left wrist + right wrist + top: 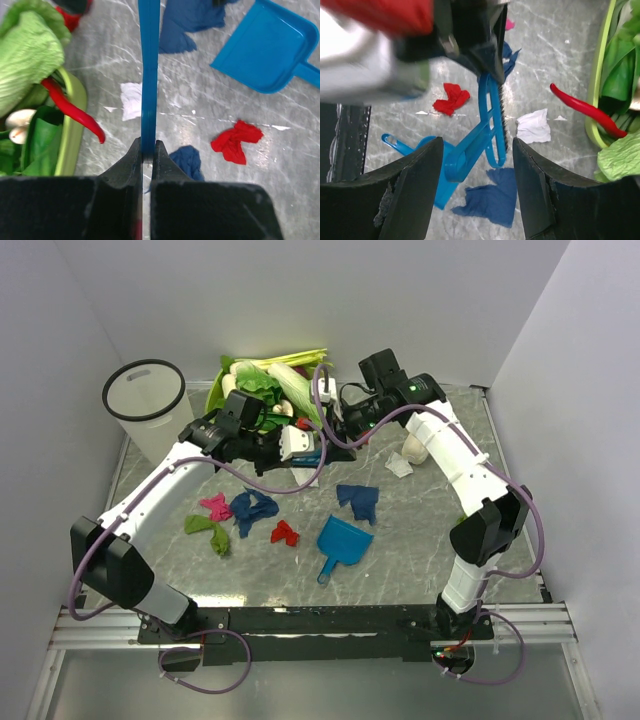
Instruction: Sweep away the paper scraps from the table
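Note:
My left gripper (pixel 148 150) is shut on the flat blue back of a small brush (pixel 149 75), held above the table (pixel 420 540) near the tray. Seen from the right wrist, the brush (pixel 490 125) hangs with its black bristles to the right. My right gripper (pixel 477 145) is open around its looped handle, touching neither side. Paper scraps lie below: a white one (pixel 533 126), a dark blue one (pixel 492 197) and a red one (pixel 451 97). From above, pink (pixel 215 506), green (pixel 210 530) and another dark blue scrap (pixel 253 508) lie at front left.
A light-blue dustpan (pixel 342 542) lies front centre. A lime-green tray (pixel 72 130) of leafy vegetables with a red chili (pixel 75 110) over its rim stands at the back. A white bin (pixel 150 405) stands back left. White walls close in the table.

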{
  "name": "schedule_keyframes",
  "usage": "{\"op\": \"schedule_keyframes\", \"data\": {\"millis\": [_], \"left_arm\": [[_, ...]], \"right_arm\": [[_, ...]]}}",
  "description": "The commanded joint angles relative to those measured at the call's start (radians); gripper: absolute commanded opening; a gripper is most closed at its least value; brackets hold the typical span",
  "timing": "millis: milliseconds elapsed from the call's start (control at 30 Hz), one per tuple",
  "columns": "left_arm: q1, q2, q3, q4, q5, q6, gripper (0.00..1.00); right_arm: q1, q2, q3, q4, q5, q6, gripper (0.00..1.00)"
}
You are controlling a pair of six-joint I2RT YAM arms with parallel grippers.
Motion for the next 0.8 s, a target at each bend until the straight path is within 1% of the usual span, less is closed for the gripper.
{"op": "schedule_keyframes", "data": {"millis": [0,233,433,600,733,767], "left_arm": [[-0.004,-0.041,0.004,0.062,0.032,-0.03,0.01],[-0.004,-0.033,0.021,0.059,0.064,-0.041,0.01],[-0.004,-0.032,0.021,0.054,0.066,-0.05,0.01],[-0.002,-0.036,0.017,0.059,0.073,-0.059,0.01],[-0.004,-0.035,0.012,0.059,0.077,-0.064,0.01],[-0.004,-0.036,0.01,0.06,0.08,-0.067,0.01]], "right_arm": [[0.003,-0.069,-0.006,-0.003,-0.005,-0.042,0.66],[0.005,-0.067,-0.022,0.017,0.006,-0.031,0.63],[0.012,-0.077,-0.023,0.044,0.032,-0.012,0.54],[0.015,-0.081,-0.037,0.058,0.052,-0.008,0.44],[0.017,-0.087,-0.037,0.073,0.051,0.01,0.39],[0.017,-0.089,-0.035,0.075,0.051,0.012,0.35]]}}
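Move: The left fingers already hold the brush by its head, and its handle slants up between the open right fingers, its middle about 2 cm to the right hand's left and 1 cm lower; from the left hand the handle is some 7 cm right and 6 cm up. From the right hand the white scrap lies 5 cm left, 1 cm ahead, the dark-blue scrap 7 cm right, 5 cm back, both about 28 cm below; the red chili is 9 cm ahead, 6 cm left, 22 cm down. The right hand stays practically in place beside the brush handle and, after a short pause, draws its fingers together around it, from about two-thirds open to two-fifths, with the handle still between them and no firm grip to be seen yet. The left hand keeps its pinch on the brush head and holds the brush up to the right gripper, rising only about 1 cm at first, edging slightly right and rolling barely 5 degrees before it stays still. ##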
